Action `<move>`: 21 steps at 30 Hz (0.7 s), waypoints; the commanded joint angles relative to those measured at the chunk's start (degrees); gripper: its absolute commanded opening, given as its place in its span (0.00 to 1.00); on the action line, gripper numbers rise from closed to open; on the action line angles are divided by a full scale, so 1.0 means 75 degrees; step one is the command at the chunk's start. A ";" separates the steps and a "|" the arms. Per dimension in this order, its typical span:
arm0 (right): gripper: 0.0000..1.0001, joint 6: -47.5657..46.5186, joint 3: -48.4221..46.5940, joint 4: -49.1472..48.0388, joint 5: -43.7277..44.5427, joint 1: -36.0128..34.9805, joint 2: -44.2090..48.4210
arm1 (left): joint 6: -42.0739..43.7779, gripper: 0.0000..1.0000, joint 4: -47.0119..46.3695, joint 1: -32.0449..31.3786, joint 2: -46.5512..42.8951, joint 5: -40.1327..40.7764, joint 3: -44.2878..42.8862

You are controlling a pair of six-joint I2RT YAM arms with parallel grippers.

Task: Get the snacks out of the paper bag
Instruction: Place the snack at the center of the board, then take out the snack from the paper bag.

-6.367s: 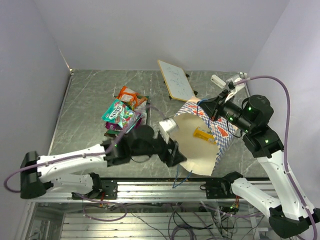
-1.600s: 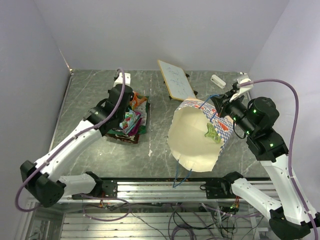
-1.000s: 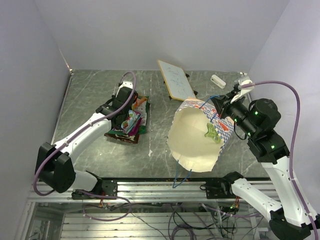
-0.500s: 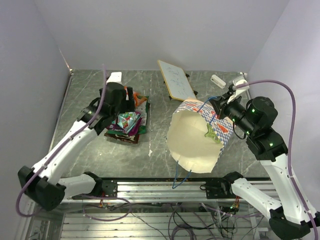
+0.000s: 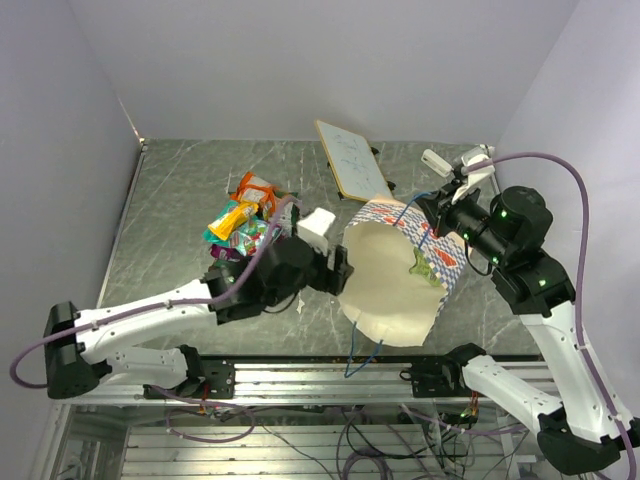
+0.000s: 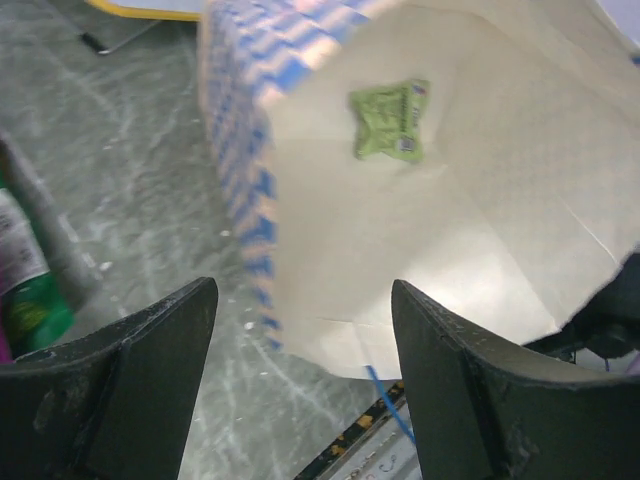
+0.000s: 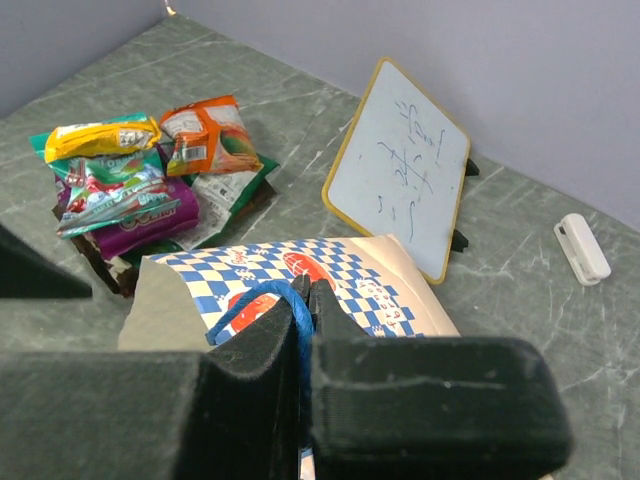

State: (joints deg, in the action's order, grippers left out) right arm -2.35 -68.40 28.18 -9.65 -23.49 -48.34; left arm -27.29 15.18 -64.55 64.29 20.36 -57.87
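Observation:
The blue-and-white checkered paper bag lies on its side with its cream mouth toward the near left. One green snack packet lies inside it and also shows in the left wrist view. My left gripper is open and empty just outside the left rim of the bag's mouth. My right gripper is shut on the bag's blue cord handle and holds the top edge up. Several snacks lie piled on the table to the left, with a yellow packet on top.
A white board with a yellow rim leans behind the bag and shows in the right wrist view. A small white object lies at the back right. A second blue cord hangs over the table's near edge.
My left arm has swung from the snack pile to the bag's mouth, open and empty. A yellow packet now lies on the pile. The right gripper still holds the handle.

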 commanded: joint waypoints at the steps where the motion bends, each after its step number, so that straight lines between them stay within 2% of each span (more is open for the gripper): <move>1: 0.00 0.0192 -0.0360 0.0127 0.0064 0.0002 0.0029 | 0.1034 0.81 -0.1608 -0.1097 0.0491 0.0565 0.0220; 4: 0.00 0.0216 -0.0489 0.0302 0.0149 0.0000 -0.0054 | 0.1688 0.77 -0.2288 -0.1521 0.1105 0.0407 0.0307; 6: 0.00 0.0340 -0.0580 0.0424 0.0207 -0.0003 -0.0149 | 0.2001 0.71 -0.2941 -0.1624 0.1562 0.0151 0.0324; 8: 0.00 0.0551 -0.0700 0.0506 0.0215 0.0001 -0.0195 | 0.2130 0.65 -0.3487 -0.1646 0.2074 -0.0110 0.0316; 11: 0.00 0.0756 -0.0768 0.0572 0.0061 0.0002 -0.0213 | 0.2208 0.62 -0.4643 -0.1647 0.2933 -0.0322 0.0479; 14: 0.00 0.0838 -0.0937 0.0719 0.0140 0.0002 -0.0293 | 0.2311 0.60 -0.5640 -0.1648 0.3983 -0.0263 0.0386; 21: 0.00 0.0868 -0.1350 0.0851 0.0096 0.0002 -0.0597 | 0.2250 0.53 -0.6802 -0.1607 0.6066 0.0220 -0.0603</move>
State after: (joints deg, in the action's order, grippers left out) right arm 3.07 -75.70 33.78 -9.10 -23.49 -51.86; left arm -10.44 -24.91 -76.73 105.56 19.86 -57.76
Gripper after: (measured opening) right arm 0.003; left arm 0.554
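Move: The small green snack pack, the last one in the bag, lies low inside about 22 cm to the right of the left fingertips, 4 cm ahead and some 20 cm below them. The middle of the bag's mouth is roughly 14 cm to the right of the same hand, level with it front to back and about 12 cm down; the snack pile is 14 cm ahead, 18 cm to the left and 21 cm down. From the right gripper, the green pack is some 33 cm below, 5 cm left and 1 cm back. The empty left hand first draws about 5 cm back while swinging right, then plunges steeply down and right through the mouth of the paper bag towards the green pack, some 16 cm right and as much down in all, its wrist turning about 20 degrees clockwise and its fingers narrowing from wide to roughly half open. The right gripper keeps its shut hold on the blue handle, holding the bag open and lifting it slightly, by 1.5 cm. ##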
